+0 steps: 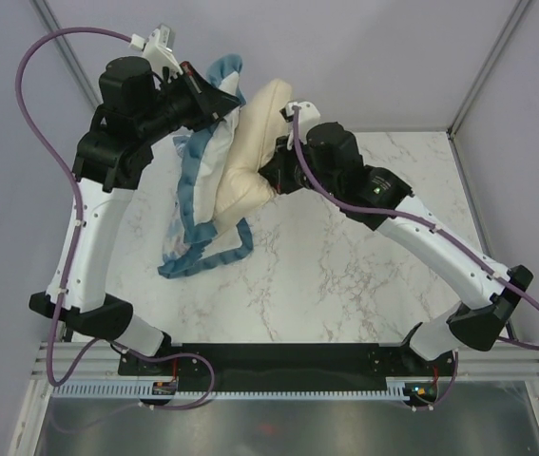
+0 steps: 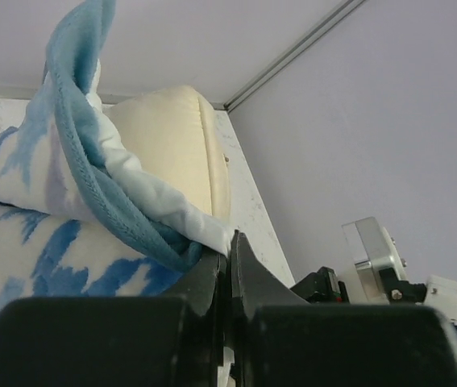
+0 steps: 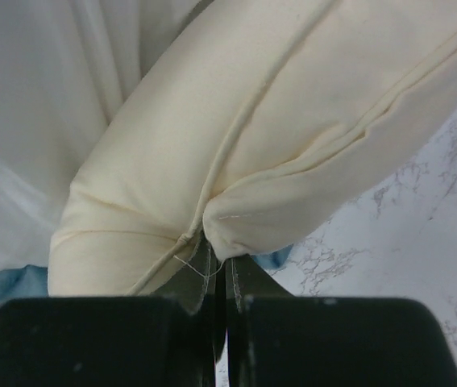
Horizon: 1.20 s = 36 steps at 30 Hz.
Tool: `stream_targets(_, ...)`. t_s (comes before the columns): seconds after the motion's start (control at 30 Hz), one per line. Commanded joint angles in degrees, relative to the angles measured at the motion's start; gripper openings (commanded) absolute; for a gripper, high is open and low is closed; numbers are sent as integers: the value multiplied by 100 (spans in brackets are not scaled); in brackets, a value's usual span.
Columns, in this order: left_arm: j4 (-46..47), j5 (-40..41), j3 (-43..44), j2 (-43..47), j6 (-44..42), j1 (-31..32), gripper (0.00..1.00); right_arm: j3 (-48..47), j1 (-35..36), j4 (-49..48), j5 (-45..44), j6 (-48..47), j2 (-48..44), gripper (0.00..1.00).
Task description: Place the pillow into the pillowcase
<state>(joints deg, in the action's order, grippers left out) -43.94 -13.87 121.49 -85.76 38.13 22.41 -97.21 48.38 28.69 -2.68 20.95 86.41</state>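
Note:
The cream pillow (image 1: 250, 152) is held up in the air above the table, its left part tucked into the pillowcase (image 1: 193, 204), whose blue ruffled edge trails down toward the front. My left gripper (image 1: 220, 98) is shut on the pillowcase's upper edge, held up off the table; in the left wrist view white lining and blue trim (image 2: 123, 218) come out of the shut jaws, with the pillow (image 2: 176, 141) behind. My right gripper (image 1: 271, 174) is shut on the pillow's seamed edge (image 3: 236, 218), its jaws pinching the cream fabric.
The marble table (image 1: 364, 275) runs to grey walls at the back and sides. A metal frame post (image 1: 483, 66) rises at the back right corner. The arm bases stand on a black rail (image 1: 288, 366) at the near edge.

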Motion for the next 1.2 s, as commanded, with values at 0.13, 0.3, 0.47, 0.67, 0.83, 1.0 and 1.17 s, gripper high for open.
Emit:
stream_targets(0.13, 1327, -582, 1733, -1300, 396, 1229, 2, -1009, -1566, 435, 47, -346, -739, 0)
stream_targets(0.3, 2150, -924, 2582, -1989, 1133, 1652, 2, -2529, -2280, 874, 566, -521, -670, 0)
stream_targets(0.47, 2705, -907, 627, -832, 1266, 1048, 2, -3349, -1775, 1375, 1701, -573, 103, 0)
stream_targets(0.67, 3287, -882, -3883, 1534, 1005, -307, 2, -771, -339, 500, 1050, -979, -72, 0)
stream_targets(0.83, 3751, -512, -6670, 2001, 547, -378, 2, 693, -154, -38, 1094, -786, -2, 0)
stream_targets(1.0, 4368, -214, -8253, 2019, 424, -387, 2, 1292, -48, -109, 1042, -759, -167, 48)
stream_targets(1.17, 4289, 139, -8598, 2466, 186, -387, 2, 1310, -179, 321, -109, -759, -581, 64)
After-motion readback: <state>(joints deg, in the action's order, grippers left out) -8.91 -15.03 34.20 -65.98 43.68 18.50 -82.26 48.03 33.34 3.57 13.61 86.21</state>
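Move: The left hand holds the pillowcase edge high up; its spot on the table is about 45 cm below, 7 cm back and 4 cm left. The pillow's middle hangs some 14 cm below it, about level, 2 cm right; the pillowcase's hanging part is 25 cm below, 6 back, 7 left. The right hand, pinching the pillow, has its spot about 34 cm below, 2 cm back, and the hanging case roughly 12 cm left, 2 back, 12 below. Still pinching the pillowcase edge on the left and the pillow on the right, both hands fling the cloth about 16 cm to the right, the right hand also rising, then swing back left and drop fast towards the table. The left sinks some 40 cm below its start, tipping its fingers down, and keeps its pinch; the right sinks about 15 cm below its start, opens and lets go of the pillow. ##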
